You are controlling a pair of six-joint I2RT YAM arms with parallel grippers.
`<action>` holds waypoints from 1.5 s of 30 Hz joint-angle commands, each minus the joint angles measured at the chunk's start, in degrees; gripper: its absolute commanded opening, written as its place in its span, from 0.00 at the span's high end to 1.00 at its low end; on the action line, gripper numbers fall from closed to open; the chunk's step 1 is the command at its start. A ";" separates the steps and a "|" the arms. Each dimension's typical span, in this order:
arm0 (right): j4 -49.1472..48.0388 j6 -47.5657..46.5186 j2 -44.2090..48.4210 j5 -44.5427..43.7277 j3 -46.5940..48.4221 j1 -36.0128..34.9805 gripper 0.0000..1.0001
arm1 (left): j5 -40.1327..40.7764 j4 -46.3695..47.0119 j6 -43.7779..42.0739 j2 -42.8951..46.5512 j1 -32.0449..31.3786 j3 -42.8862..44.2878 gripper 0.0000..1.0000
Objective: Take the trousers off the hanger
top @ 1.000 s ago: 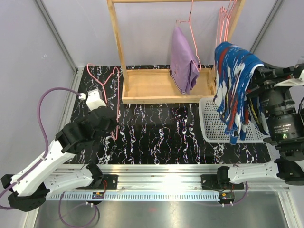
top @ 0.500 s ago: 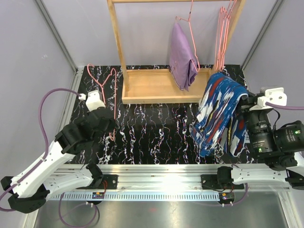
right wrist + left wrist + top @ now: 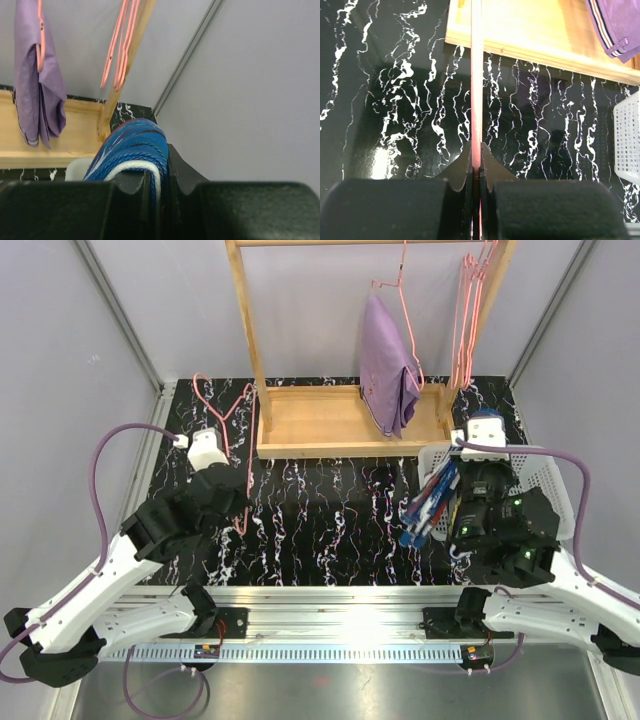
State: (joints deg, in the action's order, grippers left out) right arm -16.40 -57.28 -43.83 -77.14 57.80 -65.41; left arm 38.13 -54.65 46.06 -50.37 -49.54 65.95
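Observation:
The dark blue trousers (image 3: 428, 507) with white and red streaks hang bunched from my right gripper (image 3: 452, 490), over the left edge of the white basket (image 3: 545, 472). In the right wrist view the gripper (image 3: 161, 176) is shut on the blue cloth (image 3: 134, 146), which bulges above the jaws. The lilac trousers (image 3: 387, 370) hang on a pink hanger on the wooden rack (image 3: 247, 340). My left gripper (image 3: 238, 504) is shut on a bare pink hanger (image 3: 249, 455) over the black marbled table. In the left wrist view its wire (image 3: 476, 75) runs straight out of the pinched jaws (image 3: 476, 167).
Several empty pink hangers (image 3: 466, 320) hang at the rack's right end. The rack's wooden base (image 3: 330, 420) lies behind the table's middle. Grey walls close in both sides. The right arm covers much of the basket.
My right arm swung down and to the left with the blue trousers, from over the basket to its left edge; the cloth is now bunched low. The left gripper held the hanger in the same place.

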 commanded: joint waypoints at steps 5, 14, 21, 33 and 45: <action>-0.84 9.01 6.13 11.05 3.19 4.06 1.00 | -1.83 4.73 -1.68 0.10 0.23 -0.04 1.00; 7.23 17.95 -2.05 15.16 3.53 17.90 1.00 | -5.17 6.84 -1.68 0.36 0.23 -1.00 1.00; 13.94 30.72 -1.69 27.64 3.99 31.55 1.00 | -6.49 8.25 -2.56 0.36 0.23 -1.35 1.00; 5.26 44.78 0.76 46.45 -7.08 45.36 1.00 | -8.77 10.53 -4.84 0.01 0.23 -3.11 1.00; -0.55 55.77 2.62 60.87 -13.77 57.92 1.00 | -11.06 11.94 -6.51 -1.57 0.23 -3.38 1.00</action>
State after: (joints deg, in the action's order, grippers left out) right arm -4.16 -7.53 -43.00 -22.68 43.05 -10.46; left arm 28.42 -46.48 40.99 -51.62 -49.50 62.22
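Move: The white basket that the blue trousers are being taken to lies about 6 cm ahead of the right hand, 11 cm to its right and nearly 40 cm below. The purple trousers hang some 28 cm ahead, 14 cm left and 13 cm lower; the spare pink hangers are roughly 28 cm ahead, 2 cm left, about level in height. From the left hand, the basket is some 6 cm ahead, 57 cm right and 22 cm below. The blue trousers, still pinched in the right fingers, are first drawn a couple of centimetres right and up, then carried about 10 cm forward and lowered some 12 cm into the basket, easing further right as the hand's left side rolls up about 20 degrees. The left hand keeps the empty pink hanger and drifts about 4 cm right, turning slightly clockwise. ##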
